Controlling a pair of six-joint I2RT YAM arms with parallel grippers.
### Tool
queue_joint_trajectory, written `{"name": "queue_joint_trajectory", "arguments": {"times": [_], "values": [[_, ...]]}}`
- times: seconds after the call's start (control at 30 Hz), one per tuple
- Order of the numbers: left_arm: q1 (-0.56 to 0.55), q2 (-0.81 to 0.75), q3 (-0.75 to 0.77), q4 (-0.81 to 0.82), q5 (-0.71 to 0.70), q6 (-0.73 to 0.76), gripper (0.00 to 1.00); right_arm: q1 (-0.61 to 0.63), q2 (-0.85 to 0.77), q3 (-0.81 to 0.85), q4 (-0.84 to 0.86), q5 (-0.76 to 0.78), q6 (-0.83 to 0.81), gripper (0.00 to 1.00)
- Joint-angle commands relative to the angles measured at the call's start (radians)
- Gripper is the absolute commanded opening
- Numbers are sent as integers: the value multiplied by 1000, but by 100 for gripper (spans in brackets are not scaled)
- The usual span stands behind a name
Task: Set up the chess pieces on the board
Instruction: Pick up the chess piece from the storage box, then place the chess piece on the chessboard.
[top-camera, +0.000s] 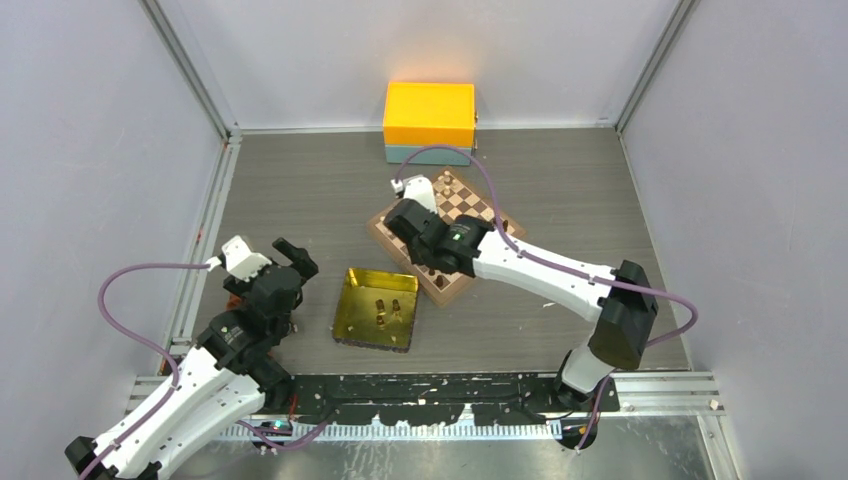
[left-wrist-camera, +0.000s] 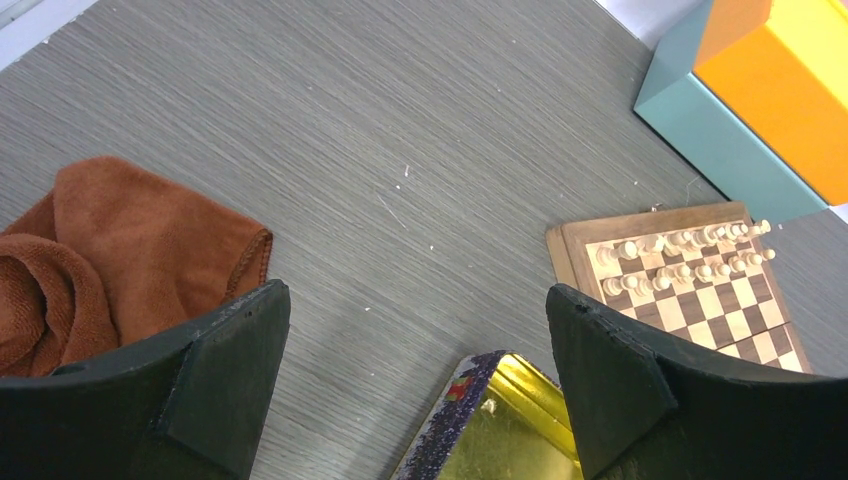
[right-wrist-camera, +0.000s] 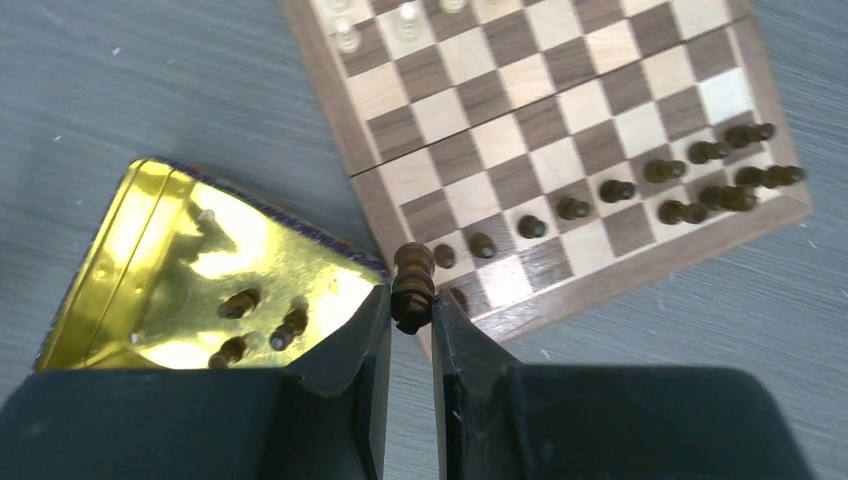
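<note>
The checkered wooden board (top-camera: 455, 208) (right-wrist-camera: 560, 120) (left-wrist-camera: 700, 290) lies at mid-table. Several dark-brown chess pieces (right-wrist-camera: 660, 190) stand in two rows along its near edge; pale pieces (left-wrist-camera: 680, 255) fill the far edge. My right gripper (right-wrist-camera: 411, 300) (top-camera: 425, 262) is shut on one dark piece (right-wrist-camera: 412, 280), held high above the board's near left corner. Three more dark pieces (right-wrist-camera: 255, 325) (top-camera: 388, 306) lie in the gold tray. My left gripper (left-wrist-camera: 415, 380) (top-camera: 290, 262) hangs open and empty over the table left of the tray.
The gold tray (top-camera: 352, 318) (right-wrist-camera: 110, 260) (left-wrist-camera: 500, 430) sits just left of the board's near corner. A rust-brown cloth (left-wrist-camera: 110, 250) lies under the left arm. An orange box on a teal base (top-camera: 429, 122) (left-wrist-camera: 760, 100) stands at the back wall.
</note>
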Motion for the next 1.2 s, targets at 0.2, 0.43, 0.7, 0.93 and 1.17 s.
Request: {"name": "queue_joint_trajectory", "arguments": {"times": [0.2, 0.43, 0.7, 0.93, 1.17], "values": [[-5, -2, -10, 52, -8, 5, 100, -196, -124, -98, 5, -1, 23, 1], [-5, 0, -11, 59, -11, 9, 100, -297, -112, -156, 29, -46, 21, 1], [-5, 6, -12, 63, -10, 11, 100, -368, -97, -203, 56, -90, 28, 1], [-4, 7, -13, 64, -10, 9, 100, -409, -68, -234, 89, -126, 34, 1], [-5, 7, -14, 63, -12, 10, 100, -436, -23, -249, 132, -150, 31, 1]]}}
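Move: The right hand already holds a dark chess piece above the board's near corner. The empty fourth square of the dark back row, counted from the right-hand corner, lies about 5 cm ahead, 14 cm right and 10 below. The back-row piece beyond it is some 8 ahead and 16 right, the nearest pawn 8 ahead and 11 right. The near rook stands 3 back and 4 right; the storage box 7 back and 10 left. From the left hand that square is roughly 45 right, 9 ahead. Keeping its pinch on the dark piece, the right hand swings about 14 cm to the right and 6 forward, away from the storage box and along the dark back row to its empty fourth square. It runs level at first, then sinks some 7 cm as the sideways travel dies out. The wrist turns about 20 degrees clockwise and tips the fingers some 10 degrees further down. ##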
